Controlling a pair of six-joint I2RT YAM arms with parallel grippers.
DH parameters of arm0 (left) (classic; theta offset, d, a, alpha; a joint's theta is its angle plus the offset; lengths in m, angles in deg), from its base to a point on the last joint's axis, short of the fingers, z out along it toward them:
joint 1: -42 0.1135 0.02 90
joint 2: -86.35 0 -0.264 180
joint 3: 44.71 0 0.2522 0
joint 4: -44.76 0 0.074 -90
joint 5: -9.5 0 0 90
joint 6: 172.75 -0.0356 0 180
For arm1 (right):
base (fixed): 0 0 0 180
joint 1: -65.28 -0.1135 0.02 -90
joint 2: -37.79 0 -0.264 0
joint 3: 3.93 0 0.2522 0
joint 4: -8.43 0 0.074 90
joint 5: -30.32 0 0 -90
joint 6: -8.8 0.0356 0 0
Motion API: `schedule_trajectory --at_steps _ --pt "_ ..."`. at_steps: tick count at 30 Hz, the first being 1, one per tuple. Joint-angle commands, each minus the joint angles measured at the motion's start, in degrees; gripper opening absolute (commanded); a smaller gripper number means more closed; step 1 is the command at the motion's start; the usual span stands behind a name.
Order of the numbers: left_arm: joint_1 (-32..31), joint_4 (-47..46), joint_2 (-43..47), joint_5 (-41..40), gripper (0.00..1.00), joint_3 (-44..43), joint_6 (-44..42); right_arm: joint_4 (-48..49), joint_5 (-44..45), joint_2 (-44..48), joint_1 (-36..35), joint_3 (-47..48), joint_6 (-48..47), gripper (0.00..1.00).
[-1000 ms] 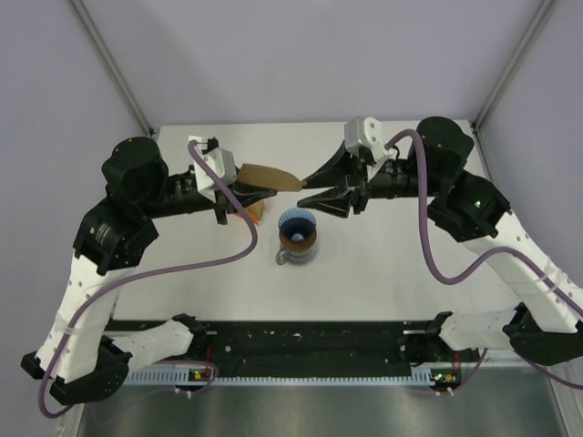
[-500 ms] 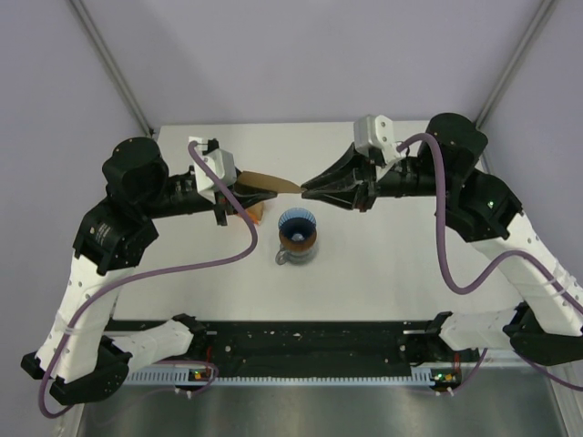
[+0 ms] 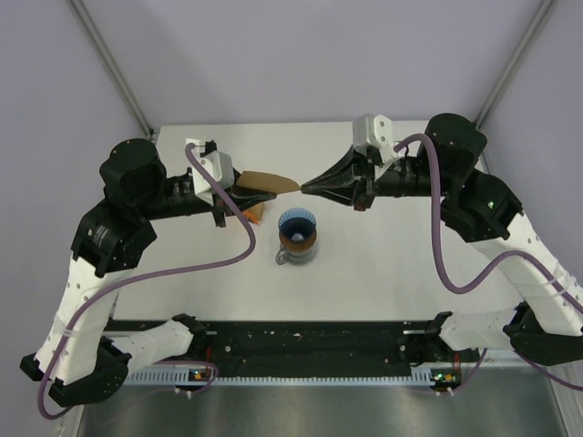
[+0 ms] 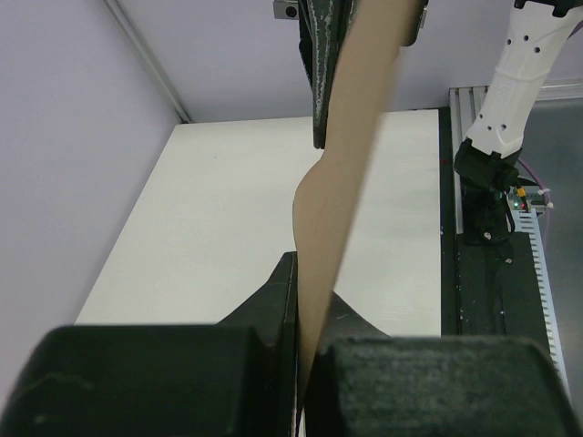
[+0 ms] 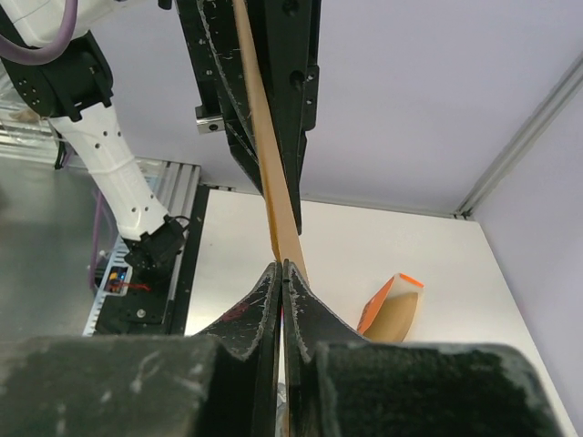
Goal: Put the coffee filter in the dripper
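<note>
The coffee filter (image 3: 269, 182) is a flat tan paper fan held in the air, edge-on, between both grippers. My left gripper (image 3: 239, 190) is shut on its left end, and my right gripper (image 3: 304, 188) is shut on its pointed right tip. The filter shows as a tall tan strip in the left wrist view (image 4: 351, 137) and in the right wrist view (image 5: 264, 137). The blue ribbed dripper (image 3: 297, 226) stands on a glass jug (image 3: 285, 258), just near of and below the filter's right end. It holds no filter.
The orange-and-white pack of brown filters (image 3: 258, 212) lies under my left gripper and shows in the right wrist view (image 5: 392, 309). The white table (image 3: 410, 264) ends at a black rail along the near edge. Grey walls stand behind and at both sides.
My right gripper, open around the filter's tip a second ago, has shut on it. The filter is still in my left gripper. My left arm has shifted slightly left.
</note>
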Motion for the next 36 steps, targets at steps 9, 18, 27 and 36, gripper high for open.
schedule_trajectory --at_steps 9,18,27,36 --pt "-0.38 -0.49 0.64 1.06 0.00 -1.29 -1.56 0.17 -0.27 -1.33 -0.67 4.01 -0.91 0.04" --pt "-0.56 -0.23 0.64 0.80 0.00 -1.38 -1.47 0.08 -3.17 -3.18 -0.76 5.60 -0.39 0.12" --pt "-0.73 -0.32 0.55 0.80 0.00 -1.29 -1.56 -0.01 -3.87 -3.35 -0.76 5.24 -0.21 0.21" --pt "-0.64 0.03 0.46 0.01 0.00 -1.38 -1.82 -2.29 -5.10 -2.47 -0.76 4.37 -0.39 0.27"
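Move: The right hand's shut tips are at the near corner of the coffee filter; the filter's middle is about 5 cm left, 1 cm ahead and 3 cm higher. The dripper on its carafe is some 30 cm below, about 2 cm left and 1 cm ahead. The filter box lies roughly 13 cm left, 13 cm ahead and 40 cm down. For the left hand, gripping the filter, its middle is 1 cm ahead, level sideways, 3 cm up. The right fingers open about a quarter at the filter's corner, easing 1 cm left; left keeps its grip. ##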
